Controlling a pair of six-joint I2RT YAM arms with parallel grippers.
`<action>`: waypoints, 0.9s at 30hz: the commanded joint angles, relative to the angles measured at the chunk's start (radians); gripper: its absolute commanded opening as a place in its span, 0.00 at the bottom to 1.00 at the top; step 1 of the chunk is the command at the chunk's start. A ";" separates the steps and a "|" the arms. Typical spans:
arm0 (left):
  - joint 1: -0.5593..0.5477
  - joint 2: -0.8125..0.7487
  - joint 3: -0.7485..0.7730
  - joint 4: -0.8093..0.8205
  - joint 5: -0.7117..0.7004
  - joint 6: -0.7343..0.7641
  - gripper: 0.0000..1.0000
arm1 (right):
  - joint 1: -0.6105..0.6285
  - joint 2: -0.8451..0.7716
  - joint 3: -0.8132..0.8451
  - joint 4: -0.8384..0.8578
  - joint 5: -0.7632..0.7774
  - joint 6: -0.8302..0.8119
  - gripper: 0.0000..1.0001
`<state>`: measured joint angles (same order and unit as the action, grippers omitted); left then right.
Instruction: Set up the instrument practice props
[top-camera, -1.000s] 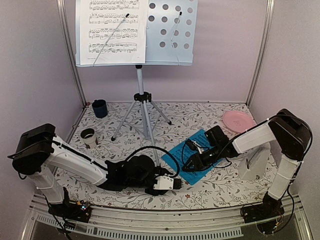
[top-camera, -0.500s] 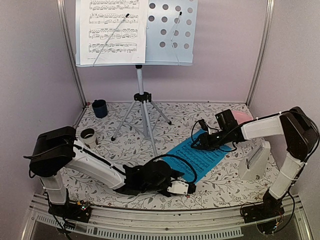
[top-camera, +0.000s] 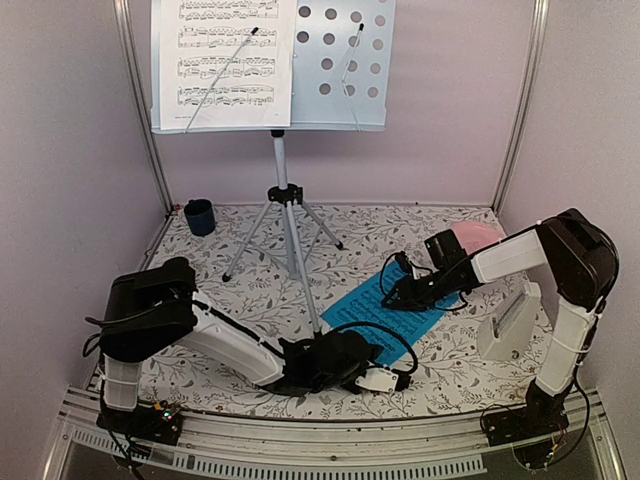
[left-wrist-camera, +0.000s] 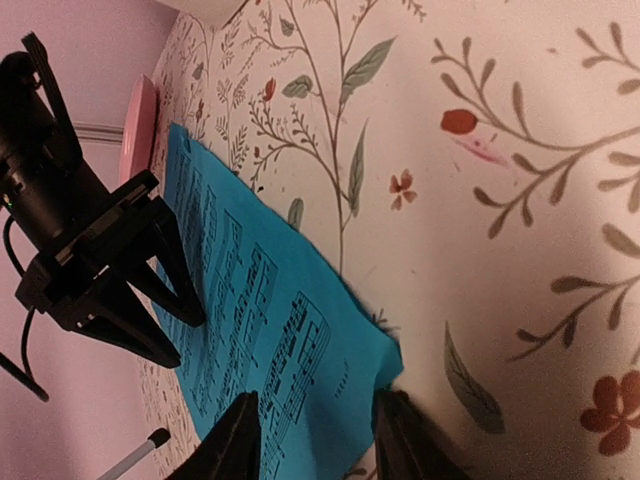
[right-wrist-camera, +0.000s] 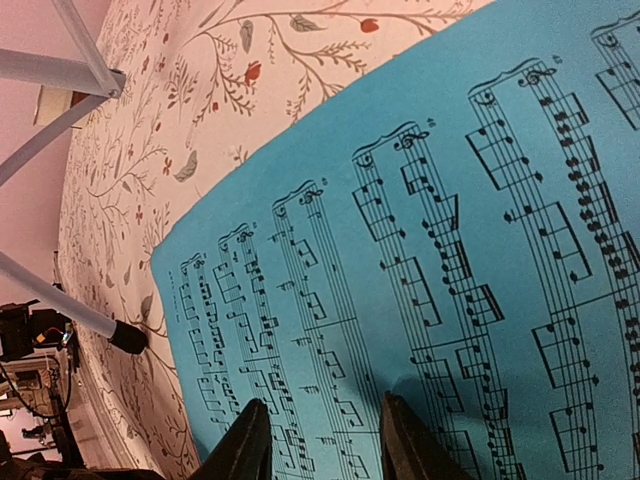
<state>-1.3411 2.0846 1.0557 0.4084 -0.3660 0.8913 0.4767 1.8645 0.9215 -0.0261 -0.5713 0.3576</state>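
Note:
The silver music stand (top-camera: 283, 190) stands at the back, its perforated tray (top-camera: 345, 60) carrying the white music sheet (top-camera: 226, 62) on the left half. The blue music sheet (top-camera: 400, 312) lies flat on the table. My left gripper (top-camera: 400, 379) is low at the sheet's near corner, open, and the blue sheet's corner (left-wrist-camera: 340, 370) lies between its fingers (left-wrist-camera: 238, 440). My right gripper (top-camera: 389, 297) is over the sheet's inner part, open, with its fingertips (right-wrist-camera: 247, 447) down on the blue music sheet (right-wrist-camera: 420, 250). The white metronome (top-camera: 508, 322) stands right of the sheet.
A pink plate (top-camera: 478, 236) lies at the back right, partly behind my right arm. A dark cup (top-camera: 199, 216) stands at the back left. The stand's tripod legs (top-camera: 306, 290) reach close to the blue sheet's left edge. The enclosure walls are close on both sides.
My left arm slid right along the near edge to the blue sheet's near corner. My right gripper moved back and slightly right, still over the sheet's inner part. Both jaws narrowed.

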 joint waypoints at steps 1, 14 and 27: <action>-0.015 0.082 0.032 -0.009 -0.055 0.054 0.40 | -0.001 0.053 -0.045 0.002 -0.009 0.005 0.37; 0.018 0.074 0.028 0.170 -0.070 0.034 0.17 | 0.001 0.025 -0.072 0.030 -0.059 0.015 0.36; 0.039 -0.294 -0.180 0.229 0.167 -0.041 0.00 | -0.088 -0.478 0.010 -0.001 -0.068 -0.067 0.81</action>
<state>-1.3254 1.9709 0.9230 0.5686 -0.3355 0.8932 0.4053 1.5471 0.8875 -0.0238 -0.6567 0.3447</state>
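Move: The blue sheet's near corner sits barely 1 cm ahead of the left gripper and 1 cm to its right, just below the fingertips; the sheet's middle is about 12 cm ahead and 1 cm right. The front tripod foot stands some 6 cm ahead and 15 cm left. For the right gripper, low over the sheet, the sheet's middle is about 3 cm back; the white wedge stands roughly 8 cm back and 25 cm right. Slide the left gripper about 2 cm forward and a little right, low over the table, while its fingers close fully to pinch the blue sheet's near corner; then draw back and slightly left and lift some 4 cm. Keep the right fingers resting on the sheet until that pinch is made, then take them off it, rising about 12 cm as they open wider and tip up a little. ##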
